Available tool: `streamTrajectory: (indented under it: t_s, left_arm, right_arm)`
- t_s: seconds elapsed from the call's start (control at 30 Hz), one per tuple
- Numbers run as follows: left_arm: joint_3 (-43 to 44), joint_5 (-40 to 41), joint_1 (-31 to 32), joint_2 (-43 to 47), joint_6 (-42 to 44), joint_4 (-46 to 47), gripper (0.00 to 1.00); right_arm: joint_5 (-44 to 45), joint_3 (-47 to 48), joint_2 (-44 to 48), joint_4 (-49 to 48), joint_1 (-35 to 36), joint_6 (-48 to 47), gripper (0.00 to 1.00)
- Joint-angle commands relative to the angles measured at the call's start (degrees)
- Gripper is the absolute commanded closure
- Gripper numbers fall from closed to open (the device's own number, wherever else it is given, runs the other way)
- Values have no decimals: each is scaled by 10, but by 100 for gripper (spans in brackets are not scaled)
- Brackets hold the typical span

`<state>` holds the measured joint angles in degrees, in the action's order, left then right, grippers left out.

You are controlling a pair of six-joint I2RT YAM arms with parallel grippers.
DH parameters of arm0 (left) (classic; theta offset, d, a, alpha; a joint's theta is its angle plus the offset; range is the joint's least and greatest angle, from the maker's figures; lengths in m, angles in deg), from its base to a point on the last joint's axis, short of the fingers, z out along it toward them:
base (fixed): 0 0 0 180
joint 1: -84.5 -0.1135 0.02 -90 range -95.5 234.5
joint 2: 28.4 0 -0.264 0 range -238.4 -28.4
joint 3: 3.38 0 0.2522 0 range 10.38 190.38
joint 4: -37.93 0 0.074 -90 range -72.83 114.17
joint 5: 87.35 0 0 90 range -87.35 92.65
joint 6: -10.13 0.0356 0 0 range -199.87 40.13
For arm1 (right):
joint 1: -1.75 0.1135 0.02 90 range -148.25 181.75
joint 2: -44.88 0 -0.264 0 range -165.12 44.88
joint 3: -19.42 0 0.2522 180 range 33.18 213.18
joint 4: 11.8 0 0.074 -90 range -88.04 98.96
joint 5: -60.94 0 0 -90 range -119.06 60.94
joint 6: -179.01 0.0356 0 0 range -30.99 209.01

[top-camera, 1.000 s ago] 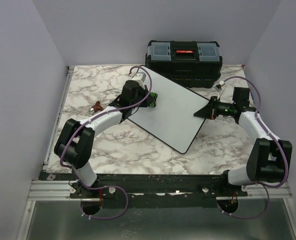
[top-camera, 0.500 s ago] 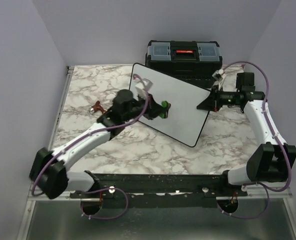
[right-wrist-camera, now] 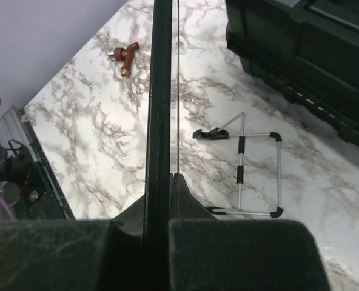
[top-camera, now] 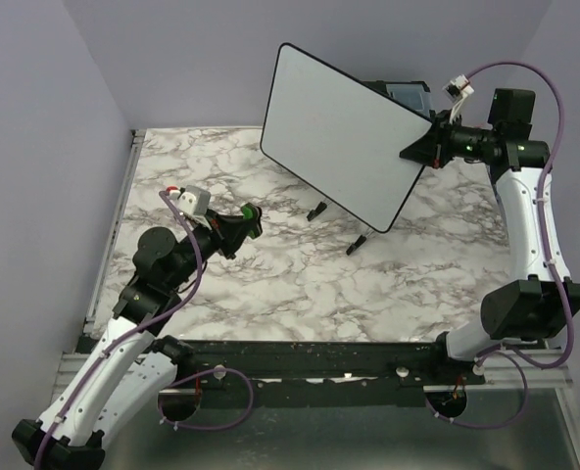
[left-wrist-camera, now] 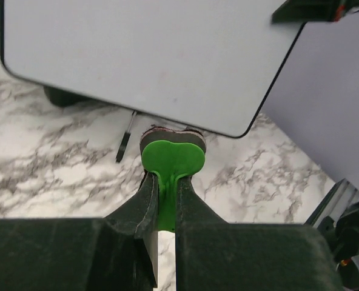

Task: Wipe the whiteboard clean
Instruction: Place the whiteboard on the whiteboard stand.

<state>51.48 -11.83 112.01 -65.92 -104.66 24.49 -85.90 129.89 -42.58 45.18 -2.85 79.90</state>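
The whiteboard is lifted off the table and tilted up, its white face towards the arms. My right gripper is shut on its right corner. In the right wrist view the board's black edge runs straight up from between the fingers of that right gripper. My left gripper hovers near the table's left middle, apart from the board, shut on a green eraser. The left wrist view shows this eraser in the left gripper, felt pad facing the whiteboard ahead.
A wire stand with black feet sits under the board and shows on the marble top. A black toolbox stands at the back, mostly hidden by the board. A small brown object lies at the left.
The right gripper has raised the whiteboard from a lower pose, already off the table, to a higher one. The left arm has drawn back off the board towards the near left, eraser still held.
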Motion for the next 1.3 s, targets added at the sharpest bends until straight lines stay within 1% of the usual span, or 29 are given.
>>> streamTrajectory:
  t_s: [0.0,0.23,0.4,0.53,0.7,0.83,0.93,1.0,1.07,1.17,1.27]
  left_arm:
    - [-38,27,-13,40,1,-56,100]
    - [-65,24,-20,67,-2,-74,100]
    - [-85,23,-24,79,-11,-75,100]
    - [-95,18,-25,83,-22,-66,100]
    - [-105,10,-25,80,-32,-55,100]
    - [-111,7,-25,86,-34,-55,100]
    - [-112,9,-25,91,-34,-59,100]
    - [-110,9,-25,91,-34,-61,100]
    - [-110,7,-25,92,-37,-61,100]
    - [-108,8,-26,96,-41,-60,100]
    - [-108,7,-26,97,-41,-60,100]
  right_arm:
    - [2,23,11,8,-12,-9,100]
    - [35,-54,57,19,-36,-47,100]
    - [34,-102,82,18,-64,-65,100]
    - [35,-153,100,21,-76,-99,100]
    - [53,-216,129,-10,-91,-134,99]
    - [35,-240,135,-17,-99,-167,99]
    - [-35,-222,133,-24,-101,-152,99]
    - [-101,-205,129,-39,-101,-115,99]
    - [-140,-189,131,-59,-102,-79,99]
    - [-113,-178,157,-120,-100,-17,99]
    - [-47,-178,182,-141,-101,-6,100]
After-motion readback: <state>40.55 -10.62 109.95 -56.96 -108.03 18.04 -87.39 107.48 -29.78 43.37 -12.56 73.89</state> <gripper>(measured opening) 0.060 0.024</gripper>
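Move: The right hand still grips the whiteboard by its right-hand edge. The stand that the whiteboard is taken to has its middle about 10 cm ahead of that hand, 12 cm to its left and some 30 cm below. The stand's near clip is roughly level with the hand and 11 cm left, its far clip 10 cm ahead and 20 cm left, and the toolbox about 29 cm ahead and 8 cm left. From the left hand the stand lies some 24 cm ahead and 22 cm right. Keeping its closed grip, the right hand lowers the whiteboard towards the stand's clips, sinking about 9 cm while it draws back and to its right some 5 cm each, then eases back up about 3 cm at the end as its small wrist tilt partly unwinds. The left hand, still pinching the green eraser clear of the board, drops about 8 cm and tips some 10 degrees downward. ##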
